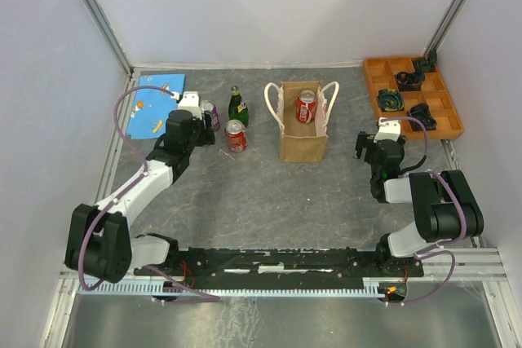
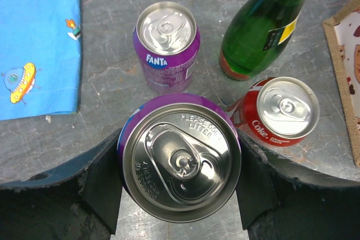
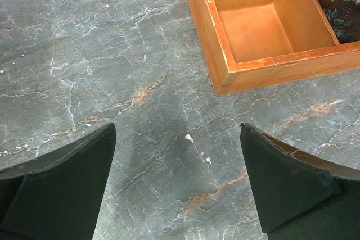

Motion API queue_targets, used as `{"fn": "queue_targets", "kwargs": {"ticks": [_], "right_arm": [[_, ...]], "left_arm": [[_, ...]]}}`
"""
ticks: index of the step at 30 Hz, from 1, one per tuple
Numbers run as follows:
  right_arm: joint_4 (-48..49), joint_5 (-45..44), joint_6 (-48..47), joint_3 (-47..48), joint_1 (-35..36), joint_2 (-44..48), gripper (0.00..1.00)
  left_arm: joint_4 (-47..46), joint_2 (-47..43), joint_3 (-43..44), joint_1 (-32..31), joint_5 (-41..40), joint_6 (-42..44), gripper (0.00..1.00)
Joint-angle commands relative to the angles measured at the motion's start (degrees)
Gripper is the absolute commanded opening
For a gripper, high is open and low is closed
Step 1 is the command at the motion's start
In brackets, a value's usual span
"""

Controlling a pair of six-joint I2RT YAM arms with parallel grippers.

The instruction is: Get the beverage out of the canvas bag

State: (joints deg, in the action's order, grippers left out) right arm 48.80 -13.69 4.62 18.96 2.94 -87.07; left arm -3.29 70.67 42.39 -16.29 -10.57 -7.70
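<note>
The tan canvas bag [image 1: 303, 140] stands upright at the table's middle with white rope handles. A red can [image 1: 307, 107] stands inside it. Its edge shows in the left wrist view [image 2: 344, 60]. My left gripper [image 1: 192, 116] is left of the bag, with its jaws against both sides of a purple can [image 2: 180, 158]; the gripper [image 2: 180, 167] hides that can from above. Beside it stand a purple Fanta can [image 2: 167, 46], a green bottle [image 2: 259, 32] and a red Coke can [image 2: 275, 111]. My right gripper [image 1: 377, 149] is open and empty over bare table [image 3: 177, 139], right of the bag.
A blue printed cloth [image 1: 157, 103] lies at the back left, also in the left wrist view [image 2: 36, 37]. An orange compartment tray [image 1: 412, 95] with dark items stands at the back right; its corner [image 3: 225, 54] is just ahead of my right fingers.
</note>
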Motion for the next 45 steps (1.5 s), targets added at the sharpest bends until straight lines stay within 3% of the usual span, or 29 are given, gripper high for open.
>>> {"fn": "queue_targets", "kwargs": {"ticks": [1, 19, 22, 26, 28, 40, 45], "right_arm": [[1.4, 0.4, -0.3, 1.6, -0.2, 0.5, 0.99], [1.4, 0.4, -0.3, 1.6, -0.1, 0.5, 0.99], [1.4, 0.4, -0.3, 1.6, -0.1, 0.5, 0.99], [1.4, 0.4, -0.3, 1.6, -0.1, 0.6, 0.99], [1.4, 0.4, -0.3, 1.6, -0.1, 0.5, 0.99], [1.4, 0.4, -0.2, 1.6, -0.2, 0.6, 0.99], [1.4, 0.4, -0.3, 1.6, -0.1, 0.5, 0.99]], "left_arm": [[-10.7, 3.0, 1.3, 0.8, 1.0, -4.0, 0.03], [-11.8, 14.0, 4.3, 1.0, 3.2, -5.2, 0.06], [-10.2, 14.9, 5.0, 1.0, 2.4, -5.6, 0.25], [-9.7, 14.8, 5.0, 1.0, 1.4, -5.7, 0.64], [-9.6, 14.7, 5.2, 1.0, 1.0, -5.6, 0.98], [-6.0, 9.8, 10.8, 1.0, -1.1, -1.5, 1.00], [-5.4, 6.5, 18.9, 0.9, 7.7, 3.5, 0.98]]}}
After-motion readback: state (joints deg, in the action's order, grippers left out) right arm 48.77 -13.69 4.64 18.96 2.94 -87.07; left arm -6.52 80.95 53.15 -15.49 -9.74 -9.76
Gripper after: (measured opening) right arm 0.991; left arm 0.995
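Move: The left hand still holds a purple can, taken to a bare table spot about 2 cm ahead, 1 cm right and 15 cm below. Right of that spot by some 8 cm, and 1 cm farther out, stands the red Coke can. A second purple can stands roughly 8 cm beyond the spot, in line with it, and the green bottle about 10 cm beyond and 8 cm to its right. From the idle right hand the spot lies some 51 cm left, 2 cm ahead and 5 cm below. Keeping its grip on the purple can, the left hand lowers it about 7 cm, easing roughly 2 cm forward and a touch right as the fingers tip down some 10 degrees, to set it on the table beside the Coke can. The fingers then open fully and let go, and the hand rises about 9 cm, drawing 3 cm forward and levelling its tilt again. ##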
